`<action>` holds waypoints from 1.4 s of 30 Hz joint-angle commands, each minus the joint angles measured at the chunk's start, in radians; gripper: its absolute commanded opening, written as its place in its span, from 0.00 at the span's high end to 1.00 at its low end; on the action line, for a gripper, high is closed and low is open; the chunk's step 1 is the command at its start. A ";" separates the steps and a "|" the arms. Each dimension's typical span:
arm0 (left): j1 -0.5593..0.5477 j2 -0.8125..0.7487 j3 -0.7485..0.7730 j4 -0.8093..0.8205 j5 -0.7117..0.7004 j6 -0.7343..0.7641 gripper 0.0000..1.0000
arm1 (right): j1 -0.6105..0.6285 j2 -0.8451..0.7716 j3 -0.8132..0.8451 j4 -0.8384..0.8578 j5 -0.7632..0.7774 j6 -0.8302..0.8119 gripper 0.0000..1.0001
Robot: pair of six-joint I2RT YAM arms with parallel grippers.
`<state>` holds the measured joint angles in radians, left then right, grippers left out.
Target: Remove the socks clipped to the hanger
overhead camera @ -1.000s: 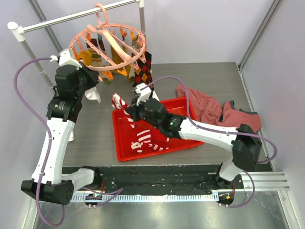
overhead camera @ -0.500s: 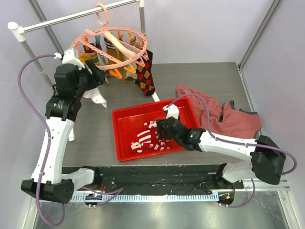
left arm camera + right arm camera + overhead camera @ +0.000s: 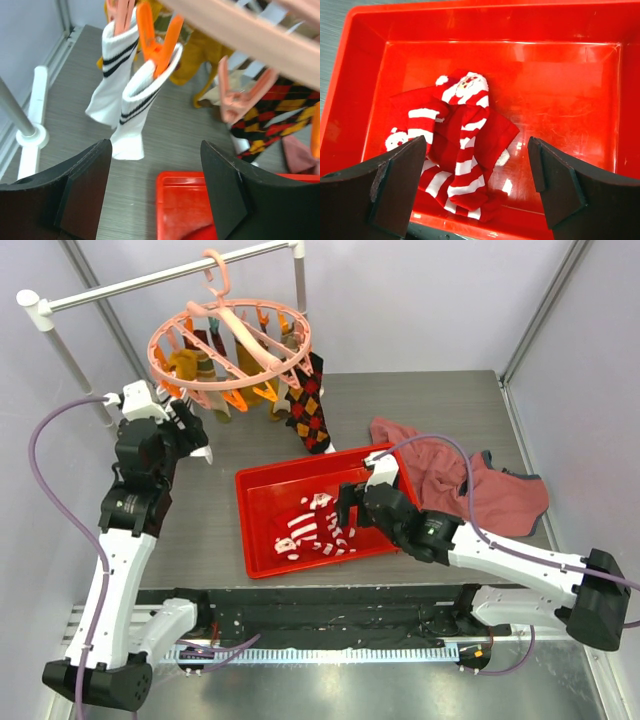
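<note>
The salmon-pink round hanger (image 3: 230, 345) hangs by its hook from the white rail. Clipped to its pegs are two white socks with dark bands (image 3: 132, 97), mustard socks (image 3: 185, 365) and a dark argyle sock (image 3: 312, 412). My left gripper (image 3: 190, 430) is open just below and in front of the white socks (image 3: 155, 157), apart from them, with nothing between its fingers. The red-and-white striped socks (image 3: 310, 530) lie loose in the red tray (image 3: 243, 525). My right gripper (image 3: 350, 508) hovers open over them (image 3: 476, 147), holding nothing.
A large reddish-pink cloth (image 3: 450, 475) lies crumpled right of the tray. The white rail (image 3: 160, 280) and its upright posts stand at the back left; one post's base (image 3: 30, 135) is near my left gripper.
My right gripper dropped a striped sock into the tray, opened and drew back. My left gripper let go of a white sock, opened and pulled away; the hanger swung.
</note>
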<state>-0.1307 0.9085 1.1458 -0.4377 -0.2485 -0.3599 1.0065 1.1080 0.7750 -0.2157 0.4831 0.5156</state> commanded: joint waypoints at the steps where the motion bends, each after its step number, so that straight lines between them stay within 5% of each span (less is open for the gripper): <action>1: 0.023 0.021 -0.046 0.152 -0.045 0.099 0.25 | 0.001 -0.046 0.029 0.015 -0.020 -0.025 0.09; 10: 0.226 0.084 -0.057 0.212 0.242 0.136 0.23 | 0.003 -0.100 0.033 0.047 -0.077 -0.029 0.11; 29: 0.249 0.188 -0.058 0.300 0.446 0.145 0.30 | 0.001 -0.151 0.041 0.079 -0.075 -0.069 0.11; 42: 0.258 0.016 -0.288 0.396 0.046 0.119 0.21 | 0.003 -0.151 0.021 0.105 -0.092 -0.080 0.11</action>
<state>0.1123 0.9031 0.8635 -0.1505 -0.0429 -0.2333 1.0065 0.9775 0.7761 -0.1658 0.3935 0.4488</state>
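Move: The white striped sock hangs about 9 cm ahead of the left gripper, some 3 cm to its left, its middle about 7 cm lower. The mustard sock is about 17 cm ahead, 2 cm left and 3 cm lower; the argyle sock is some 13 cm ahead, 22 cm right and 12 cm lower. From the right gripper, the white striped sock lies about 16 cm ahead, 31 cm left and 11 cm higher. Bring the open left gripper down and to its left while reaching forward under the hanger's rim. Ease back some 4 cm and sink further, ending about 6.5 cm lower and 5 cm farther left, facing the white striped sock. Swing the wrist about 10 degrees clockwise on the way and back again. Meanwhile lift the open right gripper about 5 cm from the socks in the tray. ##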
